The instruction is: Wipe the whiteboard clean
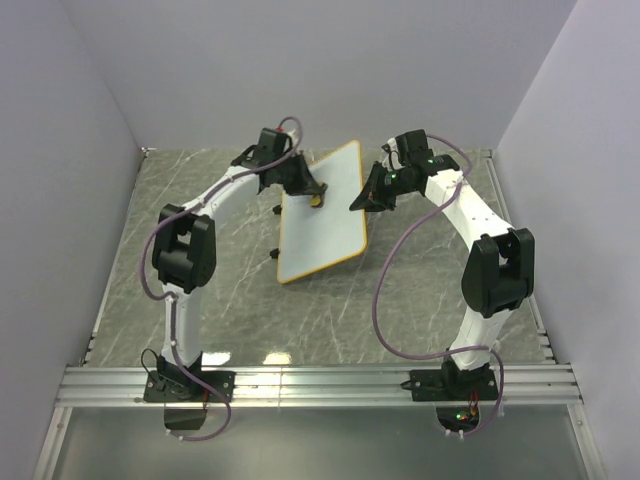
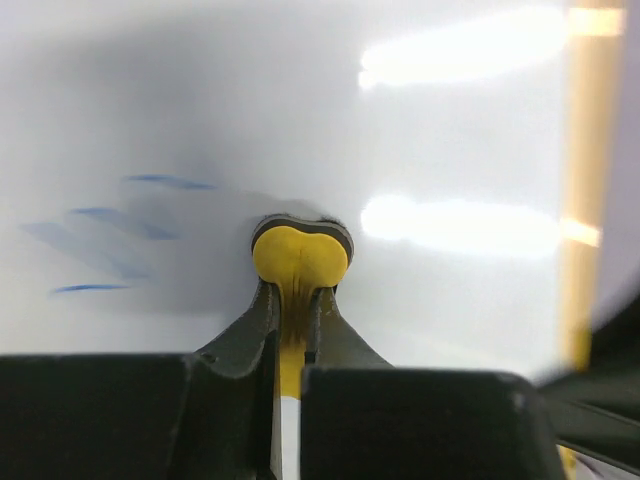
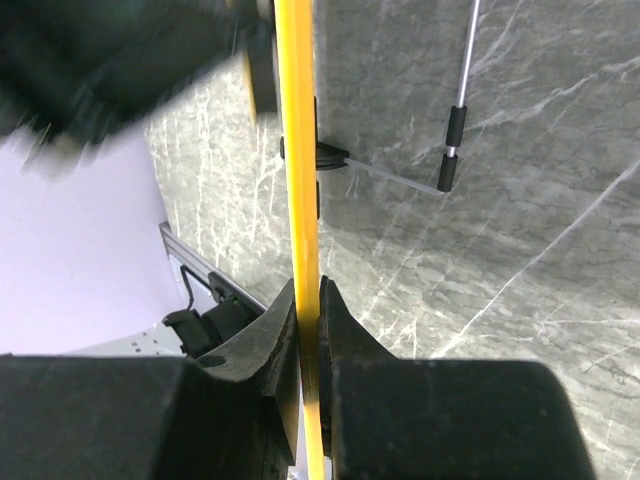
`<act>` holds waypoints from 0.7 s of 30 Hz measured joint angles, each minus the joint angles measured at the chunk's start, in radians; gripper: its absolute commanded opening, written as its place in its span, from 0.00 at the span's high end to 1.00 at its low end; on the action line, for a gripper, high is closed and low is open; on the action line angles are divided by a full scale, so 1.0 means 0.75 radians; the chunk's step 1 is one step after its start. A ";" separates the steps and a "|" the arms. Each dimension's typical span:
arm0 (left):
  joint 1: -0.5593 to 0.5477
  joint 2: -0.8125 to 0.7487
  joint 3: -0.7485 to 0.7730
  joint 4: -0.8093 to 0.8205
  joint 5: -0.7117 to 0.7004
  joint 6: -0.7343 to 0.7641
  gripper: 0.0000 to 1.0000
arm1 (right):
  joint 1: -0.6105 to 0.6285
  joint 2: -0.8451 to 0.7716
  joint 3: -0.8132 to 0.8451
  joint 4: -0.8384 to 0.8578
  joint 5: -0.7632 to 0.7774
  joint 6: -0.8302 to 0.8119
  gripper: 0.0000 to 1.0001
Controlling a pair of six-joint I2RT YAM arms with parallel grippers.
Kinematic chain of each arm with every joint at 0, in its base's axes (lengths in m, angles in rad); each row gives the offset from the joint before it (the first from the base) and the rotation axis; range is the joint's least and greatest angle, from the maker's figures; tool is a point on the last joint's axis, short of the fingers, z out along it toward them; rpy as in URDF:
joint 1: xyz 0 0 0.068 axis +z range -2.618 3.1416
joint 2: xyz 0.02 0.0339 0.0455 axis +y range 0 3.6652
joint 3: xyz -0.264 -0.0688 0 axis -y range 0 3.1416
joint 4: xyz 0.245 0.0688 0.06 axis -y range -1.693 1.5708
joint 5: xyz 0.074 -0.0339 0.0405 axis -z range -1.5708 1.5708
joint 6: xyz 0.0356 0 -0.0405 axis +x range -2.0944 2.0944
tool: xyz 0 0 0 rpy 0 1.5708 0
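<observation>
The whiteboard (image 1: 325,225) is held tilted above the table's middle, white with a thin orange rim. My right gripper (image 1: 360,200) is shut on its right edge; in the right wrist view the orange rim (image 3: 297,150) runs edge-on between the closed fingers of that gripper (image 3: 308,300). My left gripper (image 1: 316,197) is shut on the yellow-and-black eraser (image 2: 300,255), which presses against the board face (image 2: 450,120). Blurred blue scribbles (image 2: 110,235) lie just left of the eraser.
The grey marble tabletop (image 1: 430,270) lies under the board. Small black clips (image 1: 277,210) stick out from the board's left edge, with a thin wire leg (image 3: 455,140) behind it. Lilac walls enclose three sides, and an aluminium rail (image 1: 320,385) runs along the near edge.
</observation>
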 measured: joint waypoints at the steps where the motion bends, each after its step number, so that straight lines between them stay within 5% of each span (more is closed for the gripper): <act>1: 0.038 0.013 -0.030 0.004 -0.005 0.001 1.00 | 0.000 -0.001 -0.001 0.001 0.000 0.001 1.00; 9: 0.241 0.140 -0.104 -0.016 -0.084 0.031 1.00 | 0.003 -0.005 -0.005 0.009 -0.001 0.006 1.00; 17: 0.208 0.144 -0.034 -0.074 -0.099 0.084 1.00 | 0.004 -0.008 -0.005 0.008 -0.001 0.007 1.00; 21: 0.115 0.178 0.184 -0.143 -0.043 0.089 1.00 | 0.005 -0.008 -0.006 0.008 -0.001 0.008 1.00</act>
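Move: The last blue strokes lie on the sloping whiteboard some 7 cm left, 2 cm ahead and about 7 cm below the left hand, which already holds the eraser. The board's far edge is roughly 8 cm straight ahead of that hand; its raised right edge is about 11 cm right, level fore-and-aft and some 8 cm higher. From the right hand, which clamps that right edge, the strokes lie about 17 cm left, 3 cm ahead and 14 cm lower. Eraser against the slanting board, the left hand wipes down the slope about 10 cm to its left and 9 cm down, drifting some 4 cm forward across the blue strokes, then reverses and wipes back up to the right by about 6 cm on a line nearer the far edge. Its wrist swings roughly 15 degrees and mostly back, with the grip kept. The right hand stays still, pinching the board's right edge. ##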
